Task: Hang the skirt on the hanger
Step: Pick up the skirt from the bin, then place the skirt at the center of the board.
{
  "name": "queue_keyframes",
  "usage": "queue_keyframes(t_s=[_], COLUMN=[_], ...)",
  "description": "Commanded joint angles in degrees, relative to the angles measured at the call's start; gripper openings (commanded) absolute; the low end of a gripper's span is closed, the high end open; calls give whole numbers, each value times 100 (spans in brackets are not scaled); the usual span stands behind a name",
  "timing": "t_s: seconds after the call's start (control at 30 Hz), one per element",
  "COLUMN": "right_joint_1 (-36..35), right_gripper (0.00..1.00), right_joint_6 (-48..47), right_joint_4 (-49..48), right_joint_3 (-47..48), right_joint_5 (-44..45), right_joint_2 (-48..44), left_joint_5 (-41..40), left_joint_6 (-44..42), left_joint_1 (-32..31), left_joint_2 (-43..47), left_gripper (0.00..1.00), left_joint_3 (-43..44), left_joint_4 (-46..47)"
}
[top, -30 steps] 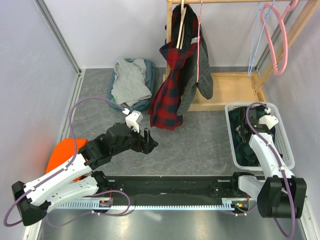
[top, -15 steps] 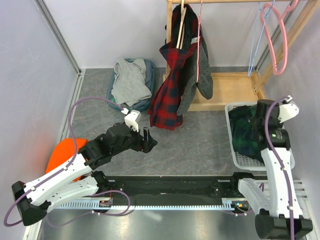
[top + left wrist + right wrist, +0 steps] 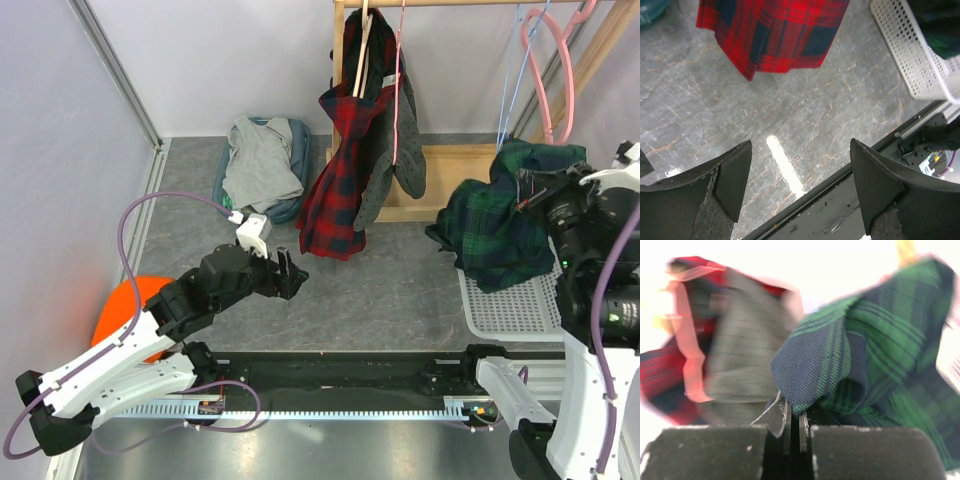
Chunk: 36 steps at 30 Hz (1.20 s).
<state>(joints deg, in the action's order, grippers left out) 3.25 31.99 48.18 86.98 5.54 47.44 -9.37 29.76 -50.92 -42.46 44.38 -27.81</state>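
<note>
The skirt (image 3: pixel 498 228) is dark green and navy plaid. It hangs in the air above the white basket (image 3: pixel 512 312), bunched up, with my right gripper (image 3: pixel 528 190) shut on a fold of it. In the right wrist view the cloth (image 3: pixel 870 355) is pinched between the closed fingers of that gripper (image 3: pixel 795 416). A pink hanger (image 3: pixel 556 72) hangs empty on the wooden rack at the top right, with a thin blue wire hanger (image 3: pixel 512 92) beside it. My left gripper (image 3: pixel 290 270) stands open over the grey floor, and its jaws (image 3: pixel 800 145) hold nothing.
A red plaid garment (image 3: pixel 345 150) and a grey one hang from the rack's left side; the red hem (image 3: pixel 775 30) shows in the left wrist view. A blue tub with grey clothes (image 3: pixel 262 160) stands at the back left. An orange object (image 3: pixel 120 305) lies left of my left arm.
My right gripper shut on the skirt inside the basket and lifted it up and toward the rack. The left arm shifted slightly left.
</note>
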Motion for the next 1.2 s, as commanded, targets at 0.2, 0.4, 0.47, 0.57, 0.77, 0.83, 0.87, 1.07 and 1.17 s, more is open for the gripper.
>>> queue_keyframes(t_s=[0.2, 0.4, 0.47, 0.57, 0.77, 0.83, 0.87, 1.07, 1.17], right_joint_1=[1, 1, -8, -8, -17, -17, -17, -26, -52], right_gripper=[0, 0, 0, 0, 0, 0, 0, 0, 0], right_joint_6=[-290, 35, 62, -42, -360, -404, -413, -159, 385], right_joint_4=[-1512, -1970, -2032, -2094, -1777, -1716, -1690, -2066, -3066], right_joint_3=[1735, 480, -267, -1129, -1123, -747, -605, -128, -759], right_joint_5=[-2986, -3682, -3814, -3763, -3086, -2963, -2910, -3541, -4813], right_joint_2=[486, 196, 3, -217, -200, -52, 2, 301, 187], left_joint_5=[-478, -645, -698, -733, -707, -681, -672, -637, -672], left_joint_6=[-58, -93, -119, -146, -207, -207, -216, -234, -216], left_joint_1=[-15, -15, -15, -15, -6, -15, -6, -15, -15], left_joint_2=[115, 159, 141, 71, -306, -447, -491, -667, -659], left_gripper=[85, 85, 85, 85, 86, 86, 86, 86, 86], left_joint_3=[413, 440, 466, 510, 738, 782, 826, 923, 915], left_joint_4=[-137, -198, -207, -207, -198, -198, -189, -128, -102])
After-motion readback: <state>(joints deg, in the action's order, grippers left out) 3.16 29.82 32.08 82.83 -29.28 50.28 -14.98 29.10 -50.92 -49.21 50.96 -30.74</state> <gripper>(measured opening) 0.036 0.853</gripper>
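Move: The right hand, about 44 cm up, already holds the green plaid skirt, bunched over the bin; the bin's middle is some 7 cm right and 40 cm below. The open table it is headed for lies about 33 cm left, 6 cm back and 43 cm down. The pink hanger hangs roughly 18 cm ahead, 5 cm right, at hand height; the grey garment 28 cm left, 18 cm ahead, 15 cm lower. That open table is some 13 cm right of the left hand, level, 21 cm below. The right fingers keep their pinch on the skirt's edge and swing it about 10 cm left, away from over the bin towards the open table, while the hand turns some 35 degrees counter-clockwise. On the way it flicks the cloth: up about 12 cm with the fingertips tipping up, sharply down about 17, then up again about 8. ##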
